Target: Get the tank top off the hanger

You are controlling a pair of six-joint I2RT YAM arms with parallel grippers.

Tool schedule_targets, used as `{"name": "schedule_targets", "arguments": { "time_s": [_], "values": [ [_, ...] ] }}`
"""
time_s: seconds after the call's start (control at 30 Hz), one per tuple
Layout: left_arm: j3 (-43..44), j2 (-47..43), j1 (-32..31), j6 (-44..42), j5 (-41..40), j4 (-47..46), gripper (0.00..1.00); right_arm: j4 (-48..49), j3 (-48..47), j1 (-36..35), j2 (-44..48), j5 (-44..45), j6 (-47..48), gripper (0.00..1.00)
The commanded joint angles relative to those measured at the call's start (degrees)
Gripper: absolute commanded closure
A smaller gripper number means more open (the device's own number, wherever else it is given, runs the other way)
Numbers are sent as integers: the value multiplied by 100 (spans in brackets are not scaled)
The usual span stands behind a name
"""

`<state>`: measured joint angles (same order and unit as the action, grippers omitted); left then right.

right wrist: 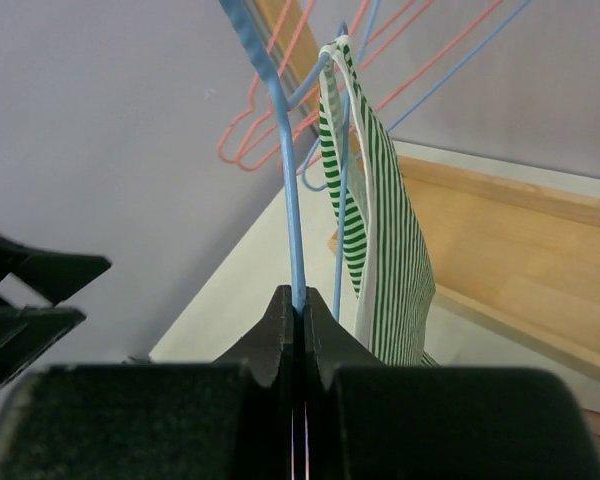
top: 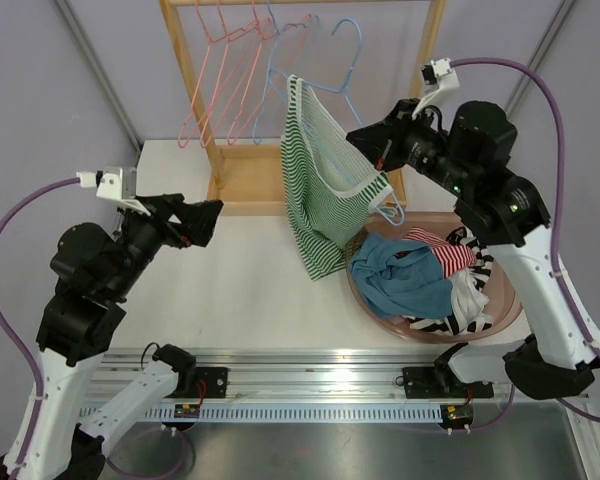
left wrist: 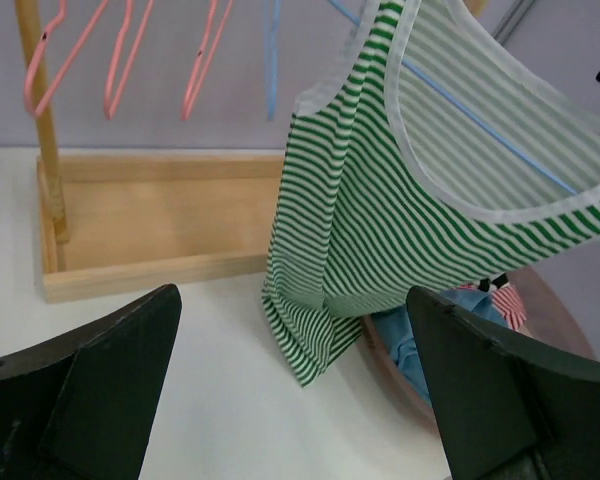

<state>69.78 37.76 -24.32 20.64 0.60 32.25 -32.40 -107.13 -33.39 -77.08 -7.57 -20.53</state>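
The tank top (top: 315,190), green and white striped, hangs from a blue wire hanger (top: 348,62) in front of the wooden rack. Its hem reaches down to the table beside the basket. My right gripper (top: 368,142) is shut on the hanger; in the right wrist view the blue wire (right wrist: 292,230) is pinched between the closed fingers of the gripper (right wrist: 302,300), with a strap of the tank top (right wrist: 380,240) draped just beyond. My left gripper (top: 208,220) stands open to the left of the garment, apart from it. Its view shows the tank top (left wrist: 380,200) ahead, between the wide black fingers (left wrist: 110,380).
A wooden rack with a tray-like base (top: 250,185) stands at the back, with several pink hangers (top: 220,80) on its rail. A brown basket (top: 505,315) full of mixed clothes sits on the white table at the right, under my right arm.
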Motion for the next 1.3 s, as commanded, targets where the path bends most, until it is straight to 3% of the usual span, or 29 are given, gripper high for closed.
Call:
{"name": "schedule_targets", "arguments": {
  "time_s": [0.0,0.37,0.7,1.0,1.17,1.27],
  "values": [
    [685,319,6,36,528,-518,1,94,25,-54,597,-595,-293,100],
    [2399,1418,-64,-429,1355,-510,1,216,404,-54,1169,-1984,-679,100],
    [2163,1708,-539,-1230,802,-342,2,410,430,-63,721,-2204,-838,100],
    [1706,2077,-539,-1238,195,-755,16,718,606,-124,650,-2529,-926,100],
    [1583,2262,-539,-1212,115,-974,32,709,553,-151,641,-2626,-944,100],
    [1530,2350,-539,-1203,151,-1054,48,718,571,-168,668,-2644,-944,100]
  ]
}}
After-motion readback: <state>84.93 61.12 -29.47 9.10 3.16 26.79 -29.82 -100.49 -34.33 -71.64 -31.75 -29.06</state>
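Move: The tank top's left shoulder strap, on its blue hanger, is about 20 cm ahead of the open left hand, 15 cm to its right and 5 cm higher. From the right hand, which already grips the hanger, that strap is roughly 9 cm ahead and 10 cm left at near the same height. The right strap is some 8 cm back and 6 cm right of the right hand, 4 cm lower. Empty hangers' ends hang roughly 20 cm ahead and 8 cm right of the left hand. Back by about 10 cm comes the right hand, still pinching the blue hanger, swinging it some 25 degrees counter-clockwise and easing left as a small rise is undone. The left hand climbs roughly 12 cm with its fingers tipping up, then drops and reaches forward-right to the left shoulder strap, its fingers partly closing around the strap. ##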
